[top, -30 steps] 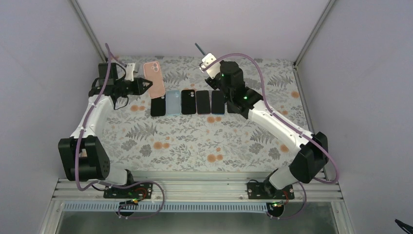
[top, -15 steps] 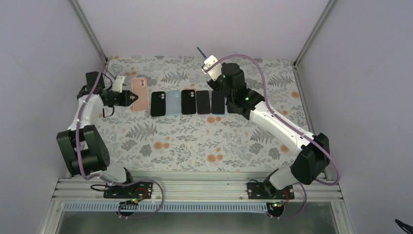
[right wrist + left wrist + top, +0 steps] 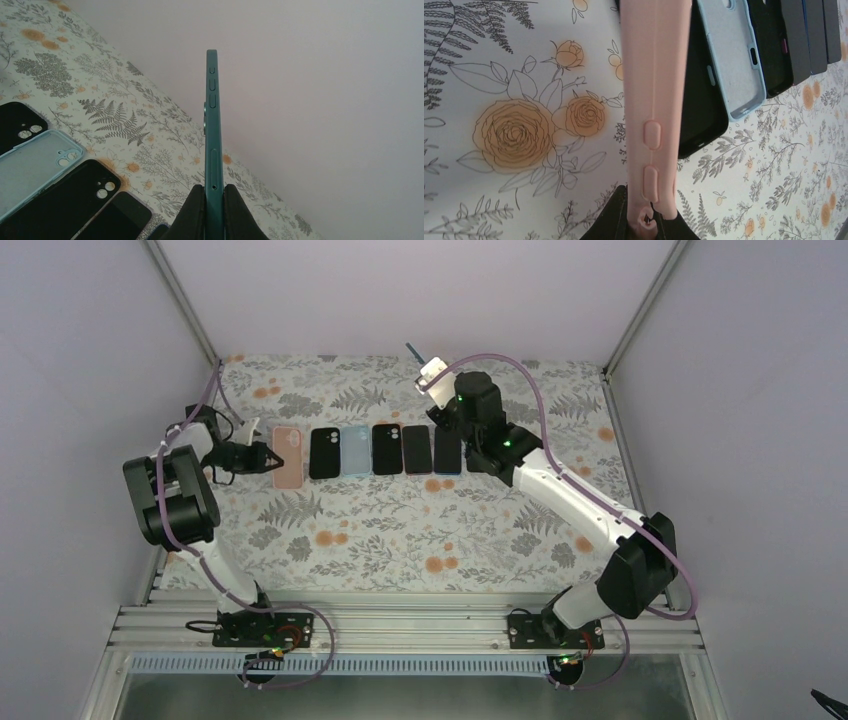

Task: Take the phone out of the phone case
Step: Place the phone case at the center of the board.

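The pink phone case [image 3: 287, 456] is empty and sits low at the left end of a row of cases. My left gripper [image 3: 262, 457] is shut on its left long edge. In the left wrist view the phone case [image 3: 651, 90] shows edge-on, its long edge pinched in the gripper [image 3: 650, 220]. I cannot tell whether it rests on the table. My right gripper [image 3: 421, 362] is raised at the back and shut on the teal phone [image 3: 411, 346]. In the right wrist view the phone [image 3: 212, 125] stands edge-on, upright between the gripper [image 3: 214, 195] fingers.
Right of the pink case lie a black case [image 3: 323, 452], a light blue case [image 3: 355, 450], another black case [image 3: 387, 448] and three dark ones [image 3: 417, 448], side by side on the floral tablecloth [image 3: 400, 530]. White walls close in the back and sides.
My left arm has swung down and left, bringing the pink case from up in the air to the left end of the row. The right arm has barely moved.
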Motion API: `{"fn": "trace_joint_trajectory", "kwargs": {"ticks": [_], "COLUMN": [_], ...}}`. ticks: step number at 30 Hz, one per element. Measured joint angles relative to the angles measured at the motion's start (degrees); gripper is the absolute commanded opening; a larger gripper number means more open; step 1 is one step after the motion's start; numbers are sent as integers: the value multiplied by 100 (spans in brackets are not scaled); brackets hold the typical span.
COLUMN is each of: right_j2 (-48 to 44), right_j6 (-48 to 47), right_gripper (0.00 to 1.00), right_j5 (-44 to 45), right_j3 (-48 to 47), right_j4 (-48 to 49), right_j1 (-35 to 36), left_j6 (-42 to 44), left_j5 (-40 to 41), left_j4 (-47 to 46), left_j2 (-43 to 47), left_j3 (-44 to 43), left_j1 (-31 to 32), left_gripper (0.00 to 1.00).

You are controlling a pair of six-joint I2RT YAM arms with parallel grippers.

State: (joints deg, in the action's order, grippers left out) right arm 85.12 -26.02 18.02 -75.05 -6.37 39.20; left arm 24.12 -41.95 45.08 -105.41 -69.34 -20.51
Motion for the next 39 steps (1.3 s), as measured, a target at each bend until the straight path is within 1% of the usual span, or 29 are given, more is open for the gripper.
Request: {"fn": "trace_joint_trajectory", "kwargs": {"ticks": [6,14,36,39], "right_j2": [0,0,0,0], "right_j6": [48,81,109,114], "right_gripper": [4,4,4,4], "right_j5": [-37,-87,-133,-153], "right_j3": [0,0,22,42], "right_j4": [-20,-22,-103,-101], "right_j1": [-31,-63,-116,-118], "left_j6": [9,-131,-942,-1025], "left_j5": [-46,70,804,863], "left_j4": [79,138,129,116], "left_j2": [-597,-1034,-1228,-1233], "left_j3": [-415,-719,-1010,-1032], "left_j1": [0,-24,286,319], "left_gripper": [2,2,4,8]}}
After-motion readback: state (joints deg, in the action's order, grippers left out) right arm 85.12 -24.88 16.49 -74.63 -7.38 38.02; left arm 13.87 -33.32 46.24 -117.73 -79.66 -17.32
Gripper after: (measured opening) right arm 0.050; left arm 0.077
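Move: The left hand holds the pink phone case by its left long edge. The free spot for the case, at the left end of the row, is about 6 cm ahead, 2 cm right and 6 cm below. Next to that spot, the black case sits 6 cm ahead and 10 cm right; beyond it, the blue case is 7 cm ahead and 18 cm right. From the right hand, still holding a phone, the spot lies some 38 cm left, 3 cm ahead and 31 cm below. Down and forward, slowing as it goes, the left hand lowers the pinched pink case onto the board beside the black case, sinking about 5 cm and reaching about 3 cm out. The wrist tips some 10 degrees so the fingers point more steeply down; they keep their grip on the edge while the case comes to bear on the board. ##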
